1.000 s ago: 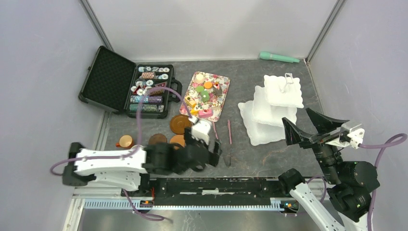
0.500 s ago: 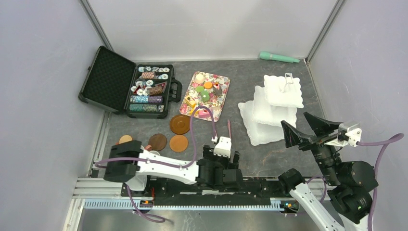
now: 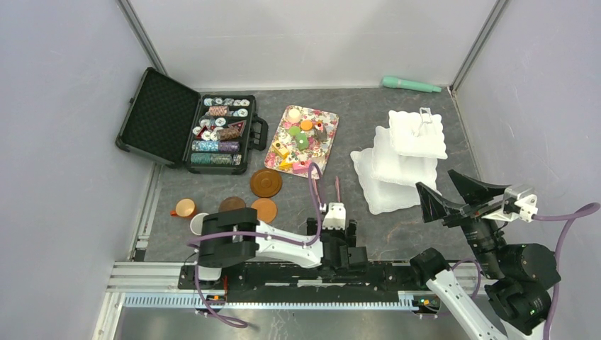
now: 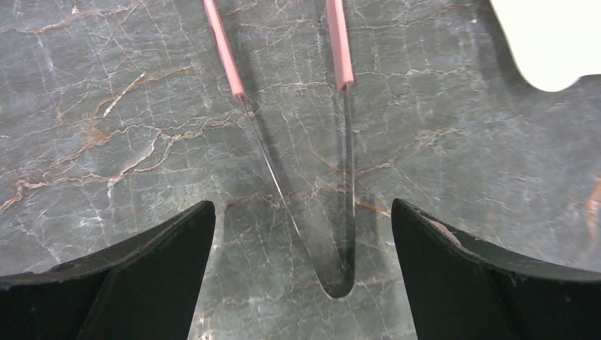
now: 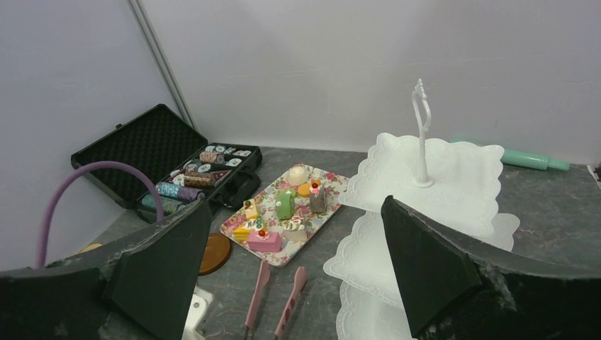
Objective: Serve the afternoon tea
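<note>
Several toy pastries (image 3: 301,138) (image 5: 283,205) lie on a floral tray. The white three-tier stand (image 3: 400,159) (image 5: 439,170) is right of it. Three brown saucers (image 3: 266,183) (image 3: 264,210) (image 3: 232,205) lie near left, with an orange mug (image 3: 186,208) and a white mug (image 3: 199,223) beside them. My left gripper (image 3: 332,224) (image 4: 302,205) is open and low near the front edge. The metal bend of pink-handled tongs (image 4: 340,283) (image 3: 337,191) lies between its fingers, untouched. My right gripper (image 3: 450,191) (image 5: 294,204) hangs open and empty, near the stand's front right.
An open black case (image 3: 188,124) of striped chips sits at the back left. A green cylinder (image 3: 411,85) lies against the back wall. Grey walls close in the table on three sides. A corner of the stand (image 4: 553,35) shows in the left wrist view.
My left arm has swung right and pulled back to the front edge, uncovering the saucers and mugs; its open gripper now sits at the tongs' bend. The right gripper barely shifted.
</note>
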Robot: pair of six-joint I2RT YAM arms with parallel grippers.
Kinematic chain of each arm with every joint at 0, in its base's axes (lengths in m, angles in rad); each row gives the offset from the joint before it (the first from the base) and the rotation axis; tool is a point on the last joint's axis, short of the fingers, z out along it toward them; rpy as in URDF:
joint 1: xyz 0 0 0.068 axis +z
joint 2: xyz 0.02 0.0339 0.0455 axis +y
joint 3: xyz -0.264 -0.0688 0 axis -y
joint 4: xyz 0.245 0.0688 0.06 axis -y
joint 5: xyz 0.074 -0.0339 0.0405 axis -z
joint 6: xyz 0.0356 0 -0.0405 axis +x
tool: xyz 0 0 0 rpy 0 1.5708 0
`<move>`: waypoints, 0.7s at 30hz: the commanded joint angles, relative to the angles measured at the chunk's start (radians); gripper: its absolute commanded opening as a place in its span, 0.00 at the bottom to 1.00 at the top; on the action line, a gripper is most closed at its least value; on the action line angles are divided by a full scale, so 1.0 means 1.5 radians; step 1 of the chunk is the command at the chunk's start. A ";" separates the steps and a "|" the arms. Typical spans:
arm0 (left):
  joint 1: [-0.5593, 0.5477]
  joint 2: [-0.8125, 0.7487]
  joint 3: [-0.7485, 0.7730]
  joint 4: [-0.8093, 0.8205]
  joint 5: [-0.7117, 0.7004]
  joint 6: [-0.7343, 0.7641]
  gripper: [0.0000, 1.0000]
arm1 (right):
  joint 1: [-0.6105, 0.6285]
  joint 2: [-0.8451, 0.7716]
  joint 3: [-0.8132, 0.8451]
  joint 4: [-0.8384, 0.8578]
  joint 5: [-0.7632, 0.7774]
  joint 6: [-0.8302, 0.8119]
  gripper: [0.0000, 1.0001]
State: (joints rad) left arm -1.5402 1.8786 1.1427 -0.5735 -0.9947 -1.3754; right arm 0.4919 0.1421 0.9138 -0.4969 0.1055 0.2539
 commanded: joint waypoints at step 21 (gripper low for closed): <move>0.087 0.099 0.012 0.153 -0.010 0.107 0.76 | 0.003 -0.030 -0.029 0.009 0.018 0.016 0.98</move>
State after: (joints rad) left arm -1.4128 1.9999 1.1576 -0.3428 -1.0222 -1.2053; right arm 0.4919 0.1120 0.8825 -0.5026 0.1150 0.2665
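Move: The tongs lie almost straight ahead of the left hand: their middle is about 9 cm out, 1 cm to the left and 4 cm below. From that hand, the tan coaster sits roughly 10 cm ahead and 26 cm left, and the tiered stand's bottom plate some 20 cm ahead and 22 cm right. From the high right hand, the tongs are about 9 cm ahead, 17 cm left and 39 cm below. The left hand sinks 2.5 cm, then reaches about 5.5 cm forward along the tongs, fingers starting to close. ##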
